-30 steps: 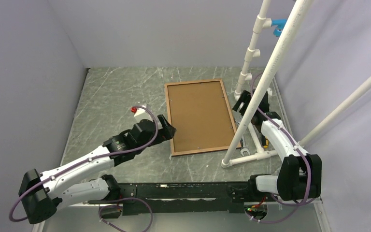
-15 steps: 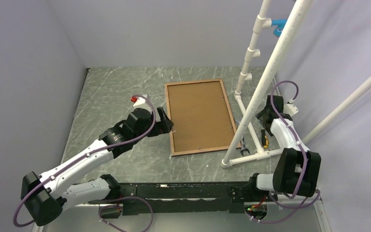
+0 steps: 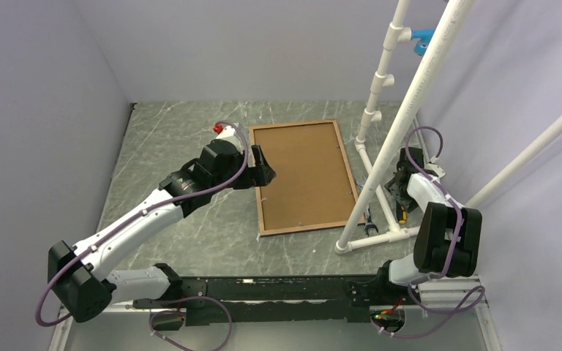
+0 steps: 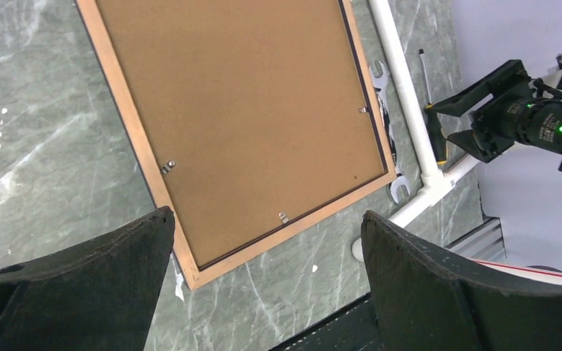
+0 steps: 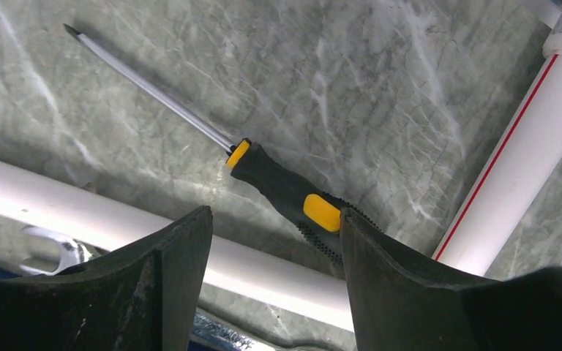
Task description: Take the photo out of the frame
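The frame (image 3: 305, 227) lies face down in the middle of the table, its light brown rim (image 4: 127, 110) up. The photo (image 3: 304, 172) fills it, showing only its brown back (image 4: 249, 110) with small metal clips at the edges; the printed side is hidden. My left gripper (image 3: 265, 170) hangs open above the frame's left edge, and in the left wrist view the left gripper (image 4: 263, 248) holds nothing. My right gripper (image 3: 397, 185) is at the far right among white pipes, well away from the frame. It stands open (image 5: 272, 219) just above a screwdriver.
A white PVC pipe stand (image 3: 402, 124) rises right of the frame, its base pipes (image 5: 263, 270) on the table. A black-and-yellow screwdriver (image 5: 278, 186) and a wrench (image 4: 397, 189) lie beside them. Purple-grey walls close in the left, back and right.
My left gripper has moved toward the back along the frame's left edge and over it. The right arm has pulled back right past the pipe, coming over the screwdriver with jaws narrower.
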Tool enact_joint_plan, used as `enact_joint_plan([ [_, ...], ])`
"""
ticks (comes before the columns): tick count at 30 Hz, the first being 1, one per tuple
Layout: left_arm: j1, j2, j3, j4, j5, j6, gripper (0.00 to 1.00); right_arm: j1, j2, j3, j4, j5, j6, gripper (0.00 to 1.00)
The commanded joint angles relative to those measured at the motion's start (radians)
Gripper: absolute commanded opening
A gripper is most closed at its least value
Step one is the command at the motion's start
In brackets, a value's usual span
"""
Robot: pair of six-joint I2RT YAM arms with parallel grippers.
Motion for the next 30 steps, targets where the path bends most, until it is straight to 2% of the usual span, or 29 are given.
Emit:
enact_joint_plan([
  [1,0.011,0.046,0.078,0.002,0.074,0.051,0.99,-0.008,0.042,0.031,0.004,0.036,-0.04,0.66],
  [8,0.044,0.114,0.153,0.008,0.123,0.115,0.99,-0.009,0.128,0.077,0.019,0.04,-0.105,0.67],
  [14,0.126,0.159,0.18,0.06,0.2,0.169,1.0,-0.009,0.147,0.083,0.054,0.024,-0.17,0.58],
  [21,0.185,0.185,0.139,0.116,0.313,0.241,0.99,-0.01,0.169,0.095,0.073,0.051,-0.214,0.47],
  [24,0.188,0.185,0.137,0.087,0.301,0.296,0.99,-0.01,0.191,0.104,0.071,0.047,-0.234,0.41],
  [30,0.189,0.165,0.134,0.071,0.271,0.338,0.99,-0.01,0.231,0.11,0.071,0.012,-0.251,0.37],
])
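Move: The screwdriver handle lies just below the right hand's half-open fingers, about 3 cm down and 2 cm to the right. The pipe joint sits roughly 7 cm back, and the wrench some 9 cm left and 3 cm ahead, both about 4 cm below that hand. From the left hand, the middle of the face-down frame is about 12 cm ahead, 12 cm right and 22 cm down, and the handle about 40 cm right and 2 cm ahead. The screwdriver handle is straddled near its shaft end as the right hand sinks about 3 cm, edges forward and right, and steepens and turns counter-clockwise some 10 degrees; halfway through, the fingers start narrowing and the base-side one comes to touch it. High above the frame's left part, the open left hand advances about 5.5 cm, turning clockwise. ##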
